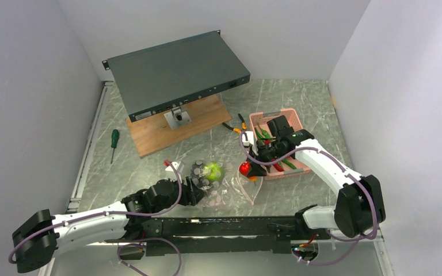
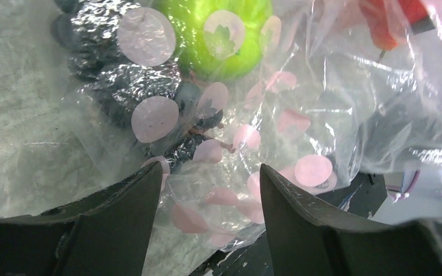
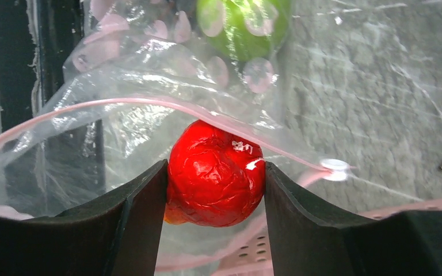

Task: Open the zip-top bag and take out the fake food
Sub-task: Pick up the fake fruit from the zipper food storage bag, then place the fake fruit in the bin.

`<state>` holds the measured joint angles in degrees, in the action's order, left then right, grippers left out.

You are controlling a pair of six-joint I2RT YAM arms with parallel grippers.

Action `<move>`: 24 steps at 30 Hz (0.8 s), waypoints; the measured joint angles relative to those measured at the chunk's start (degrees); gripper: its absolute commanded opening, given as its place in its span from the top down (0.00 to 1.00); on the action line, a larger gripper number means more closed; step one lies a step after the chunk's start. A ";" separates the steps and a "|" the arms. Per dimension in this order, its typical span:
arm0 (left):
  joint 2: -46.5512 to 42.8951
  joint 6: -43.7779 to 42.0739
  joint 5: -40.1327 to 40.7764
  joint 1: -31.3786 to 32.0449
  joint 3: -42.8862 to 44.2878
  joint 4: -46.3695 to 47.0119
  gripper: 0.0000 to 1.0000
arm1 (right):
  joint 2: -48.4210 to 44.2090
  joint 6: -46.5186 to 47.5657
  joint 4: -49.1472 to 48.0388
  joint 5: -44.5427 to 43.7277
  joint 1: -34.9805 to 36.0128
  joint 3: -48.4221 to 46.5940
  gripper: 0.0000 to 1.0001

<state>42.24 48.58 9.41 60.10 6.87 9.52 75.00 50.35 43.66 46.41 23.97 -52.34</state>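
The zip-top bag (image 1: 225,187) lies open near the table's front, and in the left wrist view the bag (image 2: 322,115) is clear with pink dots. Inside it are a green apple (image 1: 213,171) (image 2: 218,34) and dark grapes (image 2: 109,86). My left gripper (image 1: 198,192) (image 2: 210,178) is open, and the bag's near corner lies loose between its fingers. My right gripper (image 1: 246,168) (image 3: 215,165) is shut on a glossy red piece of fake food (image 3: 216,178). It holds the piece at the bag's mouth, just by the pink zip strip (image 3: 121,103).
A pink slotted basket (image 1: 276,113) with green pods and red pieces stands right of the bag, under my right arm. Orange-handled pliers (image 1: 236,125) lie beside it. A grey rack box (image 1: 178,75) on a wooden board fills the back. A green screwdriver (image 1: 114,141) lies left.
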 measured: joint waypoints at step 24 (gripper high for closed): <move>-12.37 6.56 8.33 0.00 -2.60 -8.52 0.00 | -13.51 -6.51 -4.66 5.90 -25.64 1.25 1.00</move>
<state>29.87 55.13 17.74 60.10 4.27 0.99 61.49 43.83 39.00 52.31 -1.67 -51.09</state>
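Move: In the right hand is the red fruit, just at the bag's mouth; the basket's middle lies about 13 cm to its right, 9 cm farther out and 8 cm lower. The zip mouth is centred some 6 cm back and 5 cm below; the green fruit sits roughly 13 cm to the left, level and 7 cm lower. From the left hand the basket is about 28 cm right and 19 cm ahead, the green fruit 9 cm ahead and 4 cm right. Carrying the still-pinched red fruit away from the bag mouth, the right hand sweeps about 9 cm right and 6 cm forward to the basket, level at first, then climbing some 7 cm to pass over its left rim; the wrist swings clockwise roughly 25 degrees and the fingertips lift a little. Meanwhile the empty left hand eases a little left and opens fully. ##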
